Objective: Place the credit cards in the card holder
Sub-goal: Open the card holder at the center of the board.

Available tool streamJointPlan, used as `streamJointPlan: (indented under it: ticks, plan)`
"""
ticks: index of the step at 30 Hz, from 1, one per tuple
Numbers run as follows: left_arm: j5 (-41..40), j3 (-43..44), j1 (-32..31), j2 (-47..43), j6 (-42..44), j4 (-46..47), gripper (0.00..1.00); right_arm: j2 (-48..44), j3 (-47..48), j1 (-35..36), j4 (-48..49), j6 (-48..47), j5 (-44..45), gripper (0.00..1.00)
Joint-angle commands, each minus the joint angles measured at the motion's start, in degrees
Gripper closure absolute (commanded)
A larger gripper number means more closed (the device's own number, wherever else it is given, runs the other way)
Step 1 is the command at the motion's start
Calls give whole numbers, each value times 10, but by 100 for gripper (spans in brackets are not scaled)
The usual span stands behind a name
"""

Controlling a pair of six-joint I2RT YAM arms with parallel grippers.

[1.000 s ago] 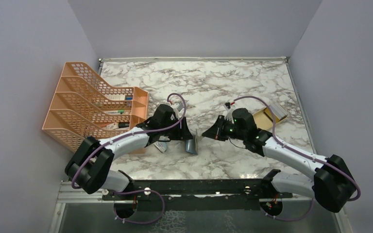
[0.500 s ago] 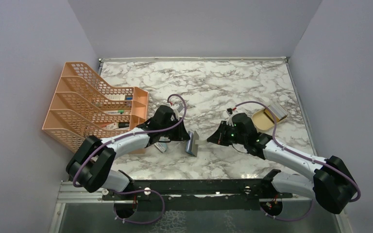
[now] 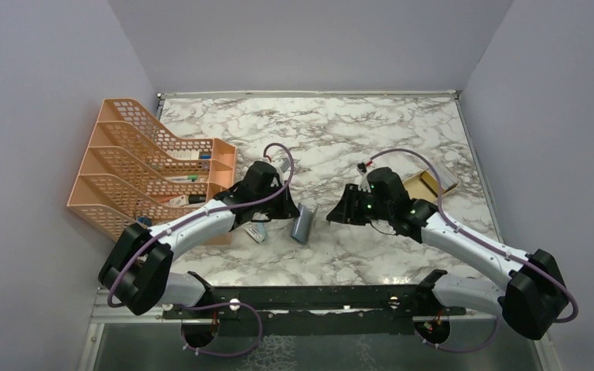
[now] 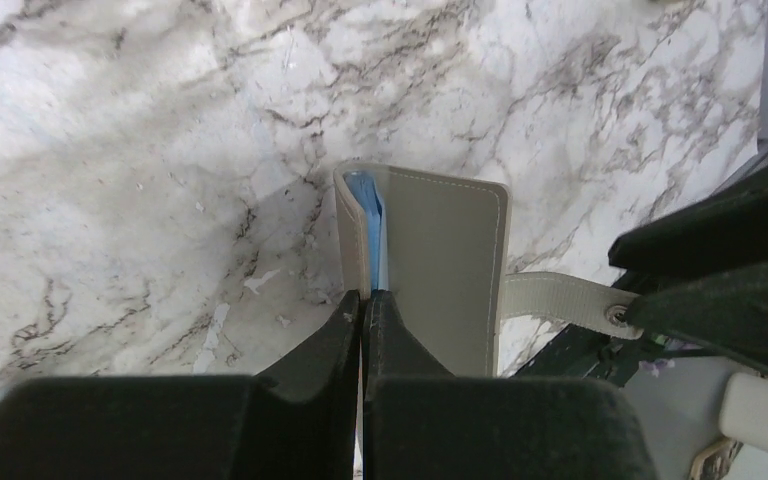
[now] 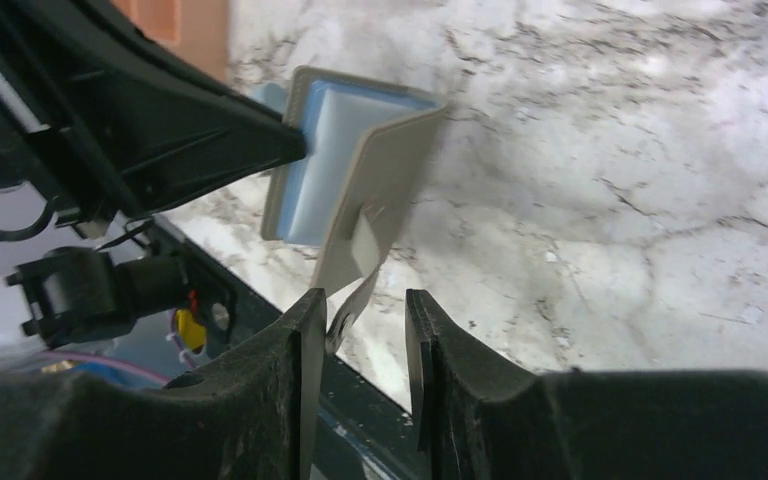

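Observation:
The card holder (image 4: 450, 260), a grey folding wallet with light blue inside, stands on edge on the marble, slightly open. My left gripper (image 4: 367, 297) is shut on the near edge of one flap. In the top view the card holder (image 3: 303, 224) sits between the left gripper (image 3: 292, 213) and the right gripper (image 3: 332, 215). My right gripper (image 5: 362, 297) is open, and the wallet's snap tab (image 5: 352, 305) hangs loose between its fingers, close to the left one. The credit cards are hidden or out of view.
An orange mesh file rack (image 3: 147, 174) stands at the left, close behind the left arm. A shallow tan tray (image 3: 427, 185) lies behind the right arm. A small white and blue item (image 3: 257, 232) lies under the left forearm. The table's front edge runs just below the wallet.
The left gripper has closed on the wallet's flap. The right gripper, shut on the snap tab before, has opened and drawn back a little to the right.

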Motion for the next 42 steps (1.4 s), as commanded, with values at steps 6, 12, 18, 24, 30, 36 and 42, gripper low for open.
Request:
streamJointPlan:
  ticks: [6, 12, 18, 24, 30, 36, 42]
  plan:
    - [-82, 49, 1, -18, -2, -75, 100, 16, 49, 32, 67, 35, -82, 64]
    - [-107, 52, 0, -17, -4, -89, 100, 62, 79, 55, 87, 40, -82, 63]
    - [-116, 64, 0, -10, -2, -104, 100, 83, 100, 83, 119, 42, -77, 62]
    - [-114, 70, 0, -1, -1, -108, 100, 148, 115, 114, 146, 42, -69, 63]
    - [-107, 65, 0, -5, -6, -108, 100, 209, 109, 115, 141, 24, -37, 65]
    - [-102, 49, 1, -6, -6, -100, 100, 237, 92, 115, 139, 17, -10, 66]
    - [-95, 36, 0, -6, -8, -90, 100, 250, 78, 115, 138, 15, 11, 68]
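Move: The card holder stands as a narrow V on the board. Its middle is about 7 cm left of the right hand, 1 cm back and 5 cm lower, with the strap 2 cm left of those fingertips and just below. The stapler lies some 21 cm left of the right hand, 3 cm back, 9 cm down. The left hand already pinches the left cover; the holder's middle is about 2 cm right, 2 cm back and 4 cm below it. Still pinching the left cover with shut fingers, the left hand draws the holder about 2.5 cm left and slightly forward, tilting some 10 degrees. The right hand, fingers kept a third open, rises leftward over the right cover's edge, then drops about 9 cm, ending 10 cm farther left beside its inner face, turned slightly counter-clockwise. ##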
